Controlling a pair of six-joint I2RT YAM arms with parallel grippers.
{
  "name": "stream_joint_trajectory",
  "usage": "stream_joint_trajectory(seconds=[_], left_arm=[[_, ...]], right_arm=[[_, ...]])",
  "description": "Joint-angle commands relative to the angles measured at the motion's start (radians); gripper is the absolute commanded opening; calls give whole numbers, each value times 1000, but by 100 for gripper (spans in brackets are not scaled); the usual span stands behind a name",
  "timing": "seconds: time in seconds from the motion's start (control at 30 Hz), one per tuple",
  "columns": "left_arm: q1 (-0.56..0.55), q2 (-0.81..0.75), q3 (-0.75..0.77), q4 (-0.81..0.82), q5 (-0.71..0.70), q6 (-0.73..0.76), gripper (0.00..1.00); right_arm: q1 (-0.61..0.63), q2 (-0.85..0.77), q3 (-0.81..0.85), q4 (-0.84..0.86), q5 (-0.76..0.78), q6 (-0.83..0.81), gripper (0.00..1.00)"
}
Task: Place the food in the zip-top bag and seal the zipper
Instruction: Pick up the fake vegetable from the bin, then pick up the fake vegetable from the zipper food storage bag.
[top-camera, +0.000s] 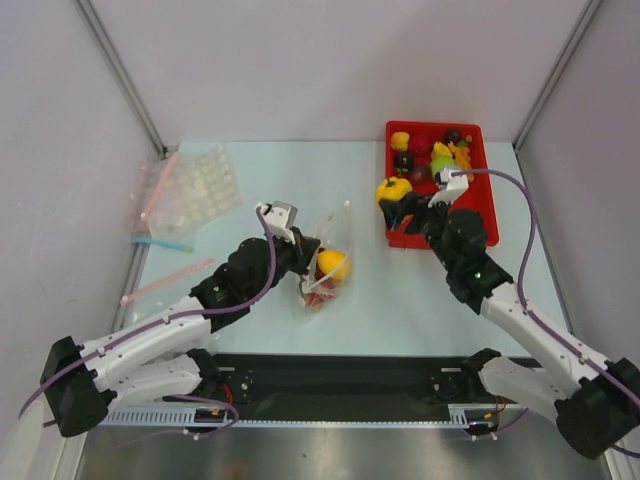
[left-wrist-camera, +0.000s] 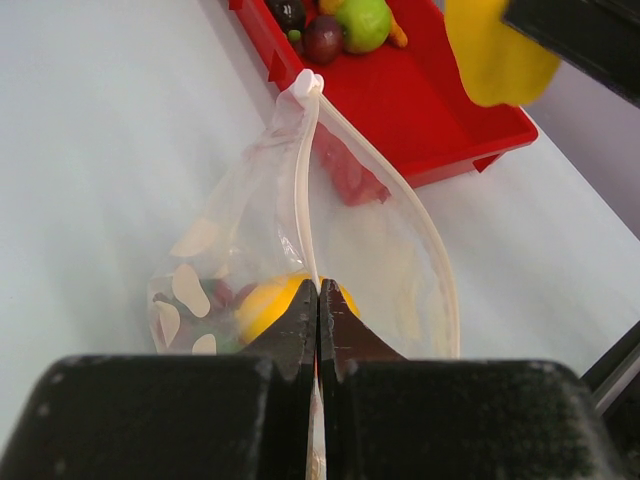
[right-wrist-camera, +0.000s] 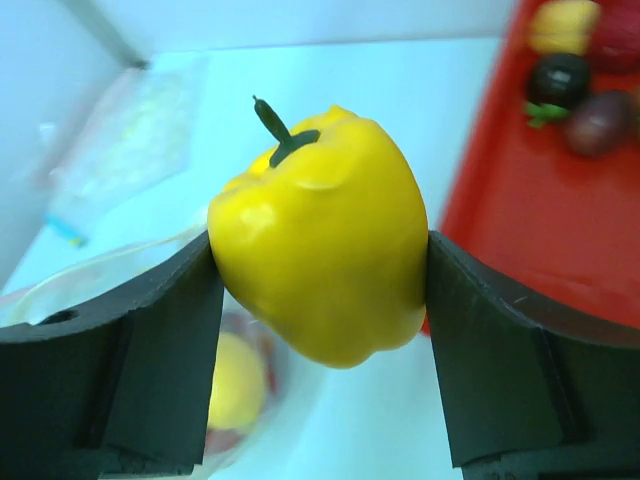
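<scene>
The zip-top bag (top-camera: 330, 255) lies mid-table with its mouth held open; a yellow piece (left-wrist-camera: 262, 306) and small red pieces of food sit inside. My left gripper (left-wrist-camera: 319, 292) is shut on the bag's whitish zipper (left-wrist-camera: 304, 190) rim. My right gripper (right-wrist-camera: 320, 250) is shut on a yellow pepper (right-wrist-camera: 322, 262), which it holds above the table between the red tray (top-camera: 478, 205) and the bag. More food (top-camera: 440, 150), green, dark purple, orange and yellow, lies in the tray.
A pile of clear bags and a white dimpled sheet (top-camera: 190, 185) lies at the back left. A blue strip (top-camera: 160, 243) and a pink strip (top-camera: 165, 281) edge the clear bags near the left wall. Metal frame posts rise at both back corners.
</scene>
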Motion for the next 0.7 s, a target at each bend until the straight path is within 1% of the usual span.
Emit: stream_joint_trajectory(seconds=[0.0, 0.03, 0.07, 0.1, 0.13, 0.17, 0.2, 0.3, 0.4, 0.47, 0.6, 0.67], left_arm=[[-4, -19, 20, 18, 2, -3, 0], [-4, -20, 21, 18, 2, -3, 0], [-4, -21, 21, 18, 3, 0, 0], [-2, -20, 21, 19, 3, 0, 0], [-4, -20, 21, 21, 6, 2, 0], [-4, -18, 21, 21, 8, 3, 0], [-4, -18, 21, 22, 12, 6, 0], [-4, -18, 21, 41, 55, 19, 0], [-4, -18, 18, 70, 130, 34, 0], [-4, -15, 13, 94, 185, 42, 0], [-4, -4, 17, 122, 282, 45, 0], [-5, 3, 18, 131, 302, 43, 0]], right_arm=[[100, -124, -84, 99, -43, 8, 45], [143, -153, -107, 118, -47, -9, 45], [155, -181, -163, 148, -78, -31, 44], [166, -237, -190, 215, -96, -34, 44], [177, -256, -210, 248, -115, -31, 43], [180, -276, -237, 277, -180, -31, 43], [181, -294, -247, 321, -210, -34, 43], [186, -298, -258, 375, -316, -46, 43], [189, -272, -247, 417, -428, -42, 43], [194, -259, -250, 435, -461, -31, 43], [198, -247, -262, 478, -451, -26, 43], [200, -232, -268, 491, -445, -20, 43]])
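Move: The right hand already holds the yellow pepper high in front of the bin; the open bag mouth lies about 12 cm to its left, 6 cm back and 8 cm below. The food in the bag is some 14 cm left, 7 cm back and 22 cm down, the red bin's middle about 15 cm ahead, 16 cm right and 24 cm down. From the left fingers the mouth lies 6 cm right, 4 cm ahead, 4 cm lower. The right arm keeps its grip on the yellow pepper and swings it away from the bin towards the bag mouth, about 13 cm back and 8 cm left while rising a little, the wrist turning some 35 degrees counter-clockwise and tipping its fingers up. Later the left hand, still pinching the bag's edge, eases a few centimetres right and back, rising slightly and turning clockwise. ##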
